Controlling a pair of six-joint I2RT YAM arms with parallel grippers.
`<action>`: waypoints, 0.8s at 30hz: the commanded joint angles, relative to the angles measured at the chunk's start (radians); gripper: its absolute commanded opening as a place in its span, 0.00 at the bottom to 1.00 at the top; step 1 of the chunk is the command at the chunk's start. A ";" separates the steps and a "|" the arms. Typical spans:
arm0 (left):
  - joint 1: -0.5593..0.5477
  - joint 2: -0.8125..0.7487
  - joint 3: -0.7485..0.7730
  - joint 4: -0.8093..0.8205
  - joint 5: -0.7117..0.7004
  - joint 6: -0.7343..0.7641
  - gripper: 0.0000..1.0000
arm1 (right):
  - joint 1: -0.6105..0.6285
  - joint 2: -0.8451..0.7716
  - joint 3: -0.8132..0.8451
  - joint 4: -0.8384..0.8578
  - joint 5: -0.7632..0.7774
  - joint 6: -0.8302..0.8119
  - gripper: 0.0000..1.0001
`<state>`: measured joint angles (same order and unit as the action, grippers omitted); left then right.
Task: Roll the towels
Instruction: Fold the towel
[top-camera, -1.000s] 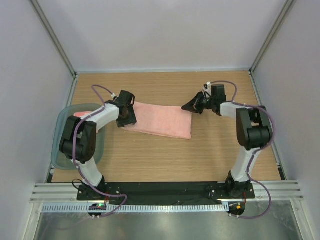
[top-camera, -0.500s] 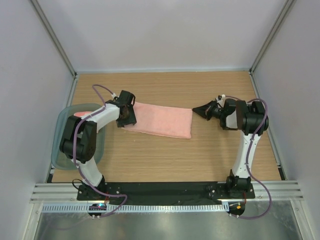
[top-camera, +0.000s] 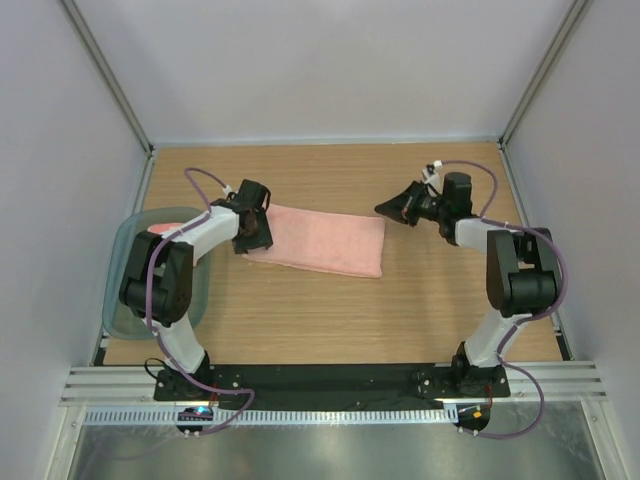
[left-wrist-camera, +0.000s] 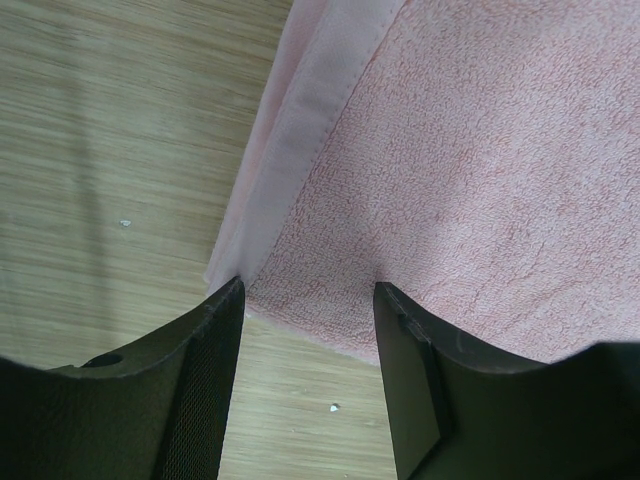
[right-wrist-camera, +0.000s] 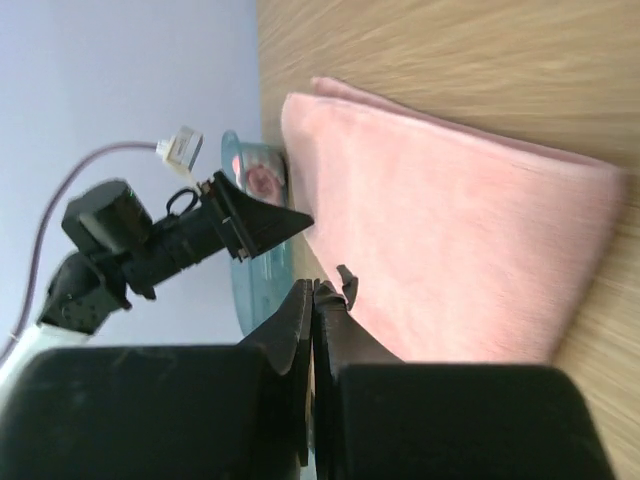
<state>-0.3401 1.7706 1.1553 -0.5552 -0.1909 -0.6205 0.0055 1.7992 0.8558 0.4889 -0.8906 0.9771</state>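
A salmon-pink towel (top-camera: 325, 240) lies spread flat across the middle of the table. In the left wrist view its terry surface (left-wrist-camera: 480, 170) and paler hem band (left-wrist-camera: 310, 120) fill the upper right of the frame. My left gripper (top-camera: 255, 232) stands open at the towel's left end. Its two fingertips (left-wrist-camera: 308, 290) straddle the towel's corner, and bare wood shows between the fingers. My right gripper (top-camera: 385, 210) is shut with nothing in it and hovers just off the towel's far right corner. It points along the towel (right-wrist-camera: 450, 230), with the pads (right-wrist-camera: 315, 290) pressed together.
A translucent grey-green tray (top-camera: 120, 300) sits at the table's left edge beside the left arm, with something pink (top-camera: 165, 229) showing at its far end. White walls enclose the table on three sides. The tray (right-wrist-camera: 255, 270) also shows beyond the towel in the right wrist view.
The right arm swung out to the right and back, and its shut gripper now sits again near the towel's far right corner. The left arm and the towel have not moved.
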 joint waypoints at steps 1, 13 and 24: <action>0.000 -0.005 0.026 -0.005 -0.024 0.002 0.56 | 0.105 -0.064 0.109 -0.353 0.065 -0.230 0.01; -0.004 -0.005 0.041 -0.015 0.007 -0.002 0.55 | 0.169 0.100 0.039 -0.375 0.159 -0.250 0.01; -0.004 -0.005 0.050 -0.025 -0.002 0.005 0.55 | -0.062 -0.165 -0.161 -0.670 0.418 -0.379 0.01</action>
<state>-0.3405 1.7706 1.1637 -0.5697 -0.1833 -0.6209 -0.0311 1.7237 0.7403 -0.0296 -0.6617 0.6651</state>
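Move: From the right hand, the folded towel's middle lies about 12 cm to the left, some 4 cm back and roughly 10 cm below. The rolled towel is about 38 cm to the left and 3 cm back, the green tub's middle some 41 cm left and 9 cm back. From the left hand, which hovers at its left end, the towel's middle is about 12 cm to the right, 1 cm ahead and 2 cm below. The shut right hand arcs left and back, down onto the towel, then drags right about 9 cm. ##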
